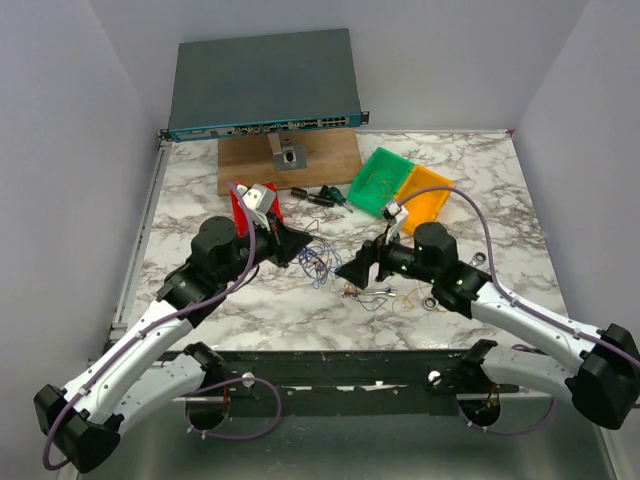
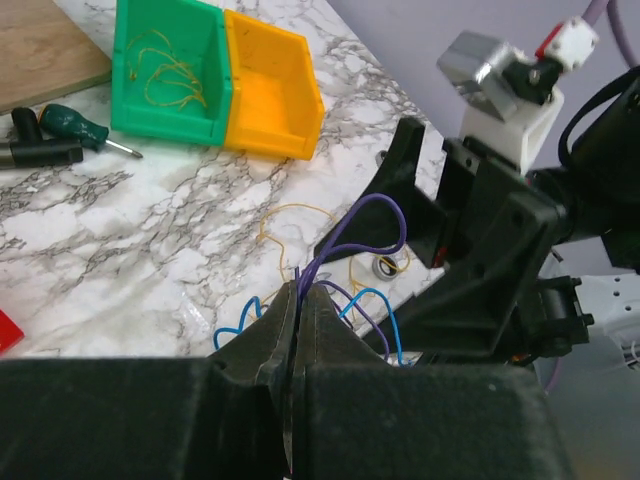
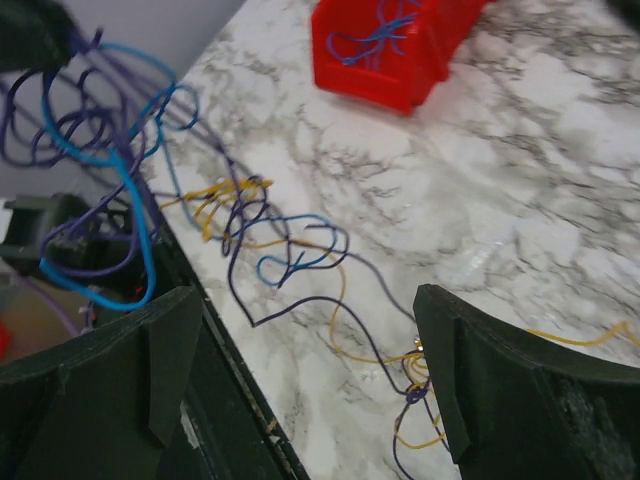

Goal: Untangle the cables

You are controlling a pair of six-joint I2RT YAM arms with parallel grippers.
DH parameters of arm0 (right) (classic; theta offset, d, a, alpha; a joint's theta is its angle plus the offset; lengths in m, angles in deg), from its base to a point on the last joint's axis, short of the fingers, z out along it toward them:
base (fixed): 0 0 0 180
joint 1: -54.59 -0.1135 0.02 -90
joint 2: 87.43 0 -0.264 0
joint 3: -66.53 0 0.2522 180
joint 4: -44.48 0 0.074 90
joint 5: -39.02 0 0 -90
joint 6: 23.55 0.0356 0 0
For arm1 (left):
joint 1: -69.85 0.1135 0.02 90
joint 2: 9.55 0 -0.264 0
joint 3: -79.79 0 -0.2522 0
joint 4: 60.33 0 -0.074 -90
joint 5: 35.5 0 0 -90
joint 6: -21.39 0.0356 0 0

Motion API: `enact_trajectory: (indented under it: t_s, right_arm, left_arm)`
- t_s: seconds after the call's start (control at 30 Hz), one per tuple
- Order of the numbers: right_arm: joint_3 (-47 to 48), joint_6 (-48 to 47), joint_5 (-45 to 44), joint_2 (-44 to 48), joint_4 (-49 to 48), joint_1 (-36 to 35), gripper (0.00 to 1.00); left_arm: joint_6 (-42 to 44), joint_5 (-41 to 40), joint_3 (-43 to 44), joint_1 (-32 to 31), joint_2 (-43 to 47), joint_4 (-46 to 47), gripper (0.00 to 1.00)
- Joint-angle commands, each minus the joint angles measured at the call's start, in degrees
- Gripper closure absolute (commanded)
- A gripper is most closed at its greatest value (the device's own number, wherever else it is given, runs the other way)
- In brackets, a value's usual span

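The cables [image 1: 318, 262] are thin purple, blue and yellow wires in a loose tangle at the middle of the marble table, between my two grippers. My left gripper [image 2: 298, 292] is shut on purple strands, and a purple loop [image 2: 370, 215] rises out of its tips; blue wire [image 2: 375, 300] curls just beyond. My right gripper [image 3: 310, 340] stands open, high over the table, its fingers [image 3: 170, 350] wide apart. Dark purple, yellow and blue strands [image 3: 300, 255] lie on the marble between them, untouched. A lifted bundle [image 3: 100, 130] hangs at the upper left of the right wrist view.
A red bin [image 1: 250, 205] behind the left gripper holds blue wire. A green bin [image 1: 380, 180] with yellow wires and an orange bin [image 1: 425, 195] stand at the back right. Screwdrivers [image 1: 325, 195], a wooden board [image 1: 290, 160] and a network switch [image 1: 265, 85] lie further back.
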State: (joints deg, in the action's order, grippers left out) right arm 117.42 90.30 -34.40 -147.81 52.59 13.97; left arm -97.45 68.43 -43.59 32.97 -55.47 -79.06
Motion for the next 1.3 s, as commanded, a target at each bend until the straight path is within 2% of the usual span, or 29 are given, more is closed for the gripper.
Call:
enact_trajectory:
  t_s: [0.0, 0.1, 0.17, 0.2, 0.33, 0.43, 0.5, 0.6, 0.7, 0.8, 0.87, 1.0, 1.13, 1.2, 1.27]
  right_arm:
    - [-4.85, -2.85, 8.24, 0.75, -15.73, -2.98, 0.04]
    - [-6.95, -1.95, 9.61, 0.4, -22.33, -3.41, 0.06]
    - [-5.98, -2.14, 9.42, -1.5, -22.86, -3.58, 0.11]
    - [-5.34, -2.15, 9.08, -2.77, -23.04, -3.72, 0.17]
    - [-4.05, -0.7, 6.8, -5.87, -23.95, -3.85, 0.47]
    - [-5.74, 1.52, -0.17, -4.54, -24.35, -3.85, 0.83]
    - [-7.24, 3.49, -7.6, -2.24, -22.32, -3.85, 0.99]
    - [-8.85, 5.63, -18.07, 2.52, -16.91, -3.84, 0.99]
    - [-8.18, 5.78, -23.71, 6.77, -10.71, -3.85, 0.99]
    - [-5.17, 4.57, -23.62, 9.21, -6.41, -3.83, 0.99]
    - [-2.36, 3.76, -22.17, 9.27, -4.06, -3.85, 0.99]
    - [5.46, 2.59, -20.69, 6.12, 2.07, -3.85, 0.99]
    - [11.7, 1.79, -21.17, 4.09, 7.58, -3.8, 0.99]
    - [13.84, 1.34, -20.53, 3.55, 9.13, -3.87, 0.99]
    - [16.04, 0.97, -19.44, 2.88, 10.75, -3.84, 0.99]
  left_arm:
    - [0.42, 1.99, 5.39, -0.09, -1.7, -4.56, 1.0]
    - [0.04, 4.71, 8.06, -0.05, -3.39, -4.59, 1.0]
    - [-0.31, 6.88, 9.23, -0.1, -4.26, -3.84, 1.0]
    - [-0.68, 7.79, 9.66, -0.1, -4.69, -3.38, 1.0]
    - [-2.12, 9.1, 10.99, -0.01, -5.68, -2.05, 1.0]
    - [-2.02, 7.6, 12.27, 0.36, -5.54, -3.13, 1.0]
    - [-1.76, 3.37, 12.99, 0.95, -4.67, -5.55, 1.0]
    - [-2.84, -5.47, 11.97, 2.52, -2.66, -9.14, 1.0]
    - [-3.24, -8.25, 8.63, 3.89, -0.99, -9.47, 1.0]
    - [-3.26, -6.37, 5.06, 3.96, -0.84, -7.66, 0.79]
    - [-3.57, -4.32, 3.05, 4.01, -1.35, -5.9, 0.71]
    - [-3.81, -2.52, 0.24, 3.93, -2.38, -3.19, 0.68]
    - [-4.07, -3.51, -1.43, 3.93, -3.11, -2.51, 0.75]
    - [-3.53, -0.4, -2.57, 3.85, -3.43, -0.27, 0.69]
    - [-3.42, 2.19, -3.76, 3.55, -3.98, 2.68, 0.53]
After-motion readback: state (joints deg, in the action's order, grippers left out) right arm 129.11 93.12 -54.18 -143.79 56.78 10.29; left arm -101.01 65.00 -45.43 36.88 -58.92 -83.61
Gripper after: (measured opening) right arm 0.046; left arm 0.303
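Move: The dark purple strand hanging from the tangle in my shut left fingers is what my open right hand goes for: about 4 cm to its left, 1 cm back and level with it. The small wrench lies some 4 cm ahead and 4 cm right of my right hand, 18 cm below; the orange bin is 32 cm ahead and 20 cm right, 16 cm below. From my left hand that strand is some 7 cm right, straight across, and 9 cm lower. I slip my right hand back and left about 4 cm to the hanging purple cable and shut my fingers on it, while my left hand, still holding, lifts some 4 cm. Then my right draws away right and forward and climbs about 10 cm, turning some 25 degrees clockwise; my left eases forward-left, opens partway to let go, and sinks about 9 cm. ##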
